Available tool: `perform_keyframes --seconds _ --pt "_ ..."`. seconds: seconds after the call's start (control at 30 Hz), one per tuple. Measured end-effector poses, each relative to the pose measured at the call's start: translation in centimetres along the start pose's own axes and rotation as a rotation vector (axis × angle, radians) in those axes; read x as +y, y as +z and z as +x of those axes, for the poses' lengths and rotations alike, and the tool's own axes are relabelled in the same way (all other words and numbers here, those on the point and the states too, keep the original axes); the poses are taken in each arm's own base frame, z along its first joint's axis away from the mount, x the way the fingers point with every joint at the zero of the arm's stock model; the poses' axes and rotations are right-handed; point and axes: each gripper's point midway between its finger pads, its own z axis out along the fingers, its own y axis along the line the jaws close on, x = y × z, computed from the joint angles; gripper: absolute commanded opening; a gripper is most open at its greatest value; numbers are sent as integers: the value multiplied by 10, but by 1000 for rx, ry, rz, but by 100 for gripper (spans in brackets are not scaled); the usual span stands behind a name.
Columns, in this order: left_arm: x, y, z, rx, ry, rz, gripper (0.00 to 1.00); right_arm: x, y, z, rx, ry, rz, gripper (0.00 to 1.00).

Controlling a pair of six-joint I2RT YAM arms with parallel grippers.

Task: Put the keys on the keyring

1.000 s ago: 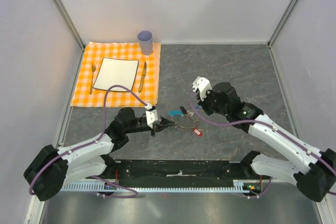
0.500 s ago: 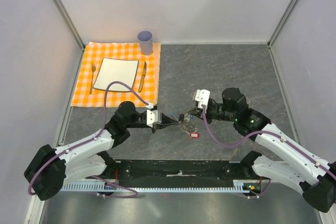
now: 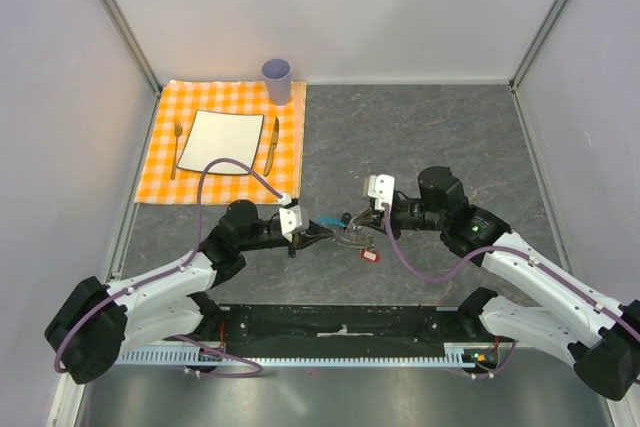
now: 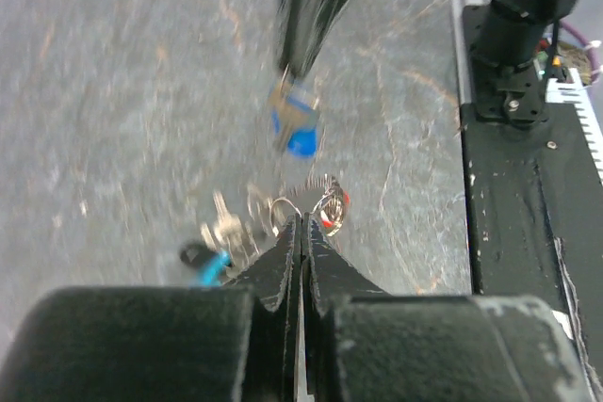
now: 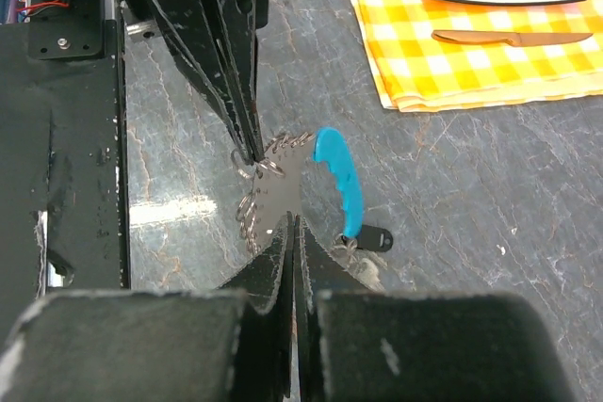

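The keyring [image 3: 348, 237], a silver chain with a cyan clasp [image 3: 329, 219], hangs between my two grippers near the front middle of the table. My left gripper [image 3: 321, 233] is shut on a small ring of the chain [image 5: 264, 166]. In the left wrist view my right gripper [image 3: 352, 220] is shut on a key with a blue tag [image 4: 297, 129], which hangs from its blurred fingers [image 4: 311, 7]. The blue tag is hidden in the right wrist view. A red-tagged key [image 3: 370, 256] dangles low on the chain. A black tag [image 5: 377, 237] hangs by the cyan clasp [image 5: 340, 179].
An orange checked cloth [image 3: 162, 162] at the back left carries a white plate [image 3: 221, 141], a fork [image 3: 177, 148] and a knife [image 3: 272, 143]. A purple cup [image 3: 277, 80] stands at its far corner. The black base rail [image 3: 345, 325] runs along the near edge.
My right gripper has swung down and left to meet the left gripper at the keyring. The chain and red tag shifted slightly. The left gripper stayed almost in place.
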Motion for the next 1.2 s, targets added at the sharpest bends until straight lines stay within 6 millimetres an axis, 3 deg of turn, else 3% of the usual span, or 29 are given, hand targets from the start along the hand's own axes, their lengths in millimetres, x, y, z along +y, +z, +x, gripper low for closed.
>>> perform_keyframes --seconds 0.17,0.37,0.6,0.67,0.77,0.83,0.93,1.2 --pt "-3 -19 44 106 -238 -138 2 -1 1 2 -2 6 8 0" --pt "-9 -35 67 148 -414 -243 2 0 3 6 -4 24 7 0" --pt "1 -17 123 342 -513 -225 2 -1 3 3 -19 28 16 0" --pt "12 -1 127 356 -532 -191 2 -2 2 2 -20 26 24 0" --pt "33 31 116 315 -526 -120 2 -4 1 3 -19 24 36 0" --pt "39 42 110 292 -518 -92 2 -4 1 3 -15 25 43 0" --pt "35 39 111 298 -525 -82 2 -5 1 5 -11 27 48 0" --pt "18 0 138 452 -602 -205 2 -6 7 15 18 49 39 0"
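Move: The keyring, a steel plate edged with small rings, is already held by one edge at the left fingertips. Its middle is about 4 cm to their right, 2 cm ahead and 4 cm below; its blue handle sits some 5 cm ahead and 4 cm below, the red tag roughly 8 cm right, 3 cm back and 6 cm below. The blue-tagged key, in the right hand, hangs about 6 cm right and 2 cm ahead. From the right hand the keyring lies 2 cm left and 7 cm below. The keyring is carried down by its edge, away from the raised right hand, as the shut left fingers keep their hold. The left hand sinks some 13 cm, first veering left, then swinging forward and right, then back and left again. It rolls about 35 degrees, forward side down, fingertips dipping. The right hand keeps the blue-tagged key almost still above. ##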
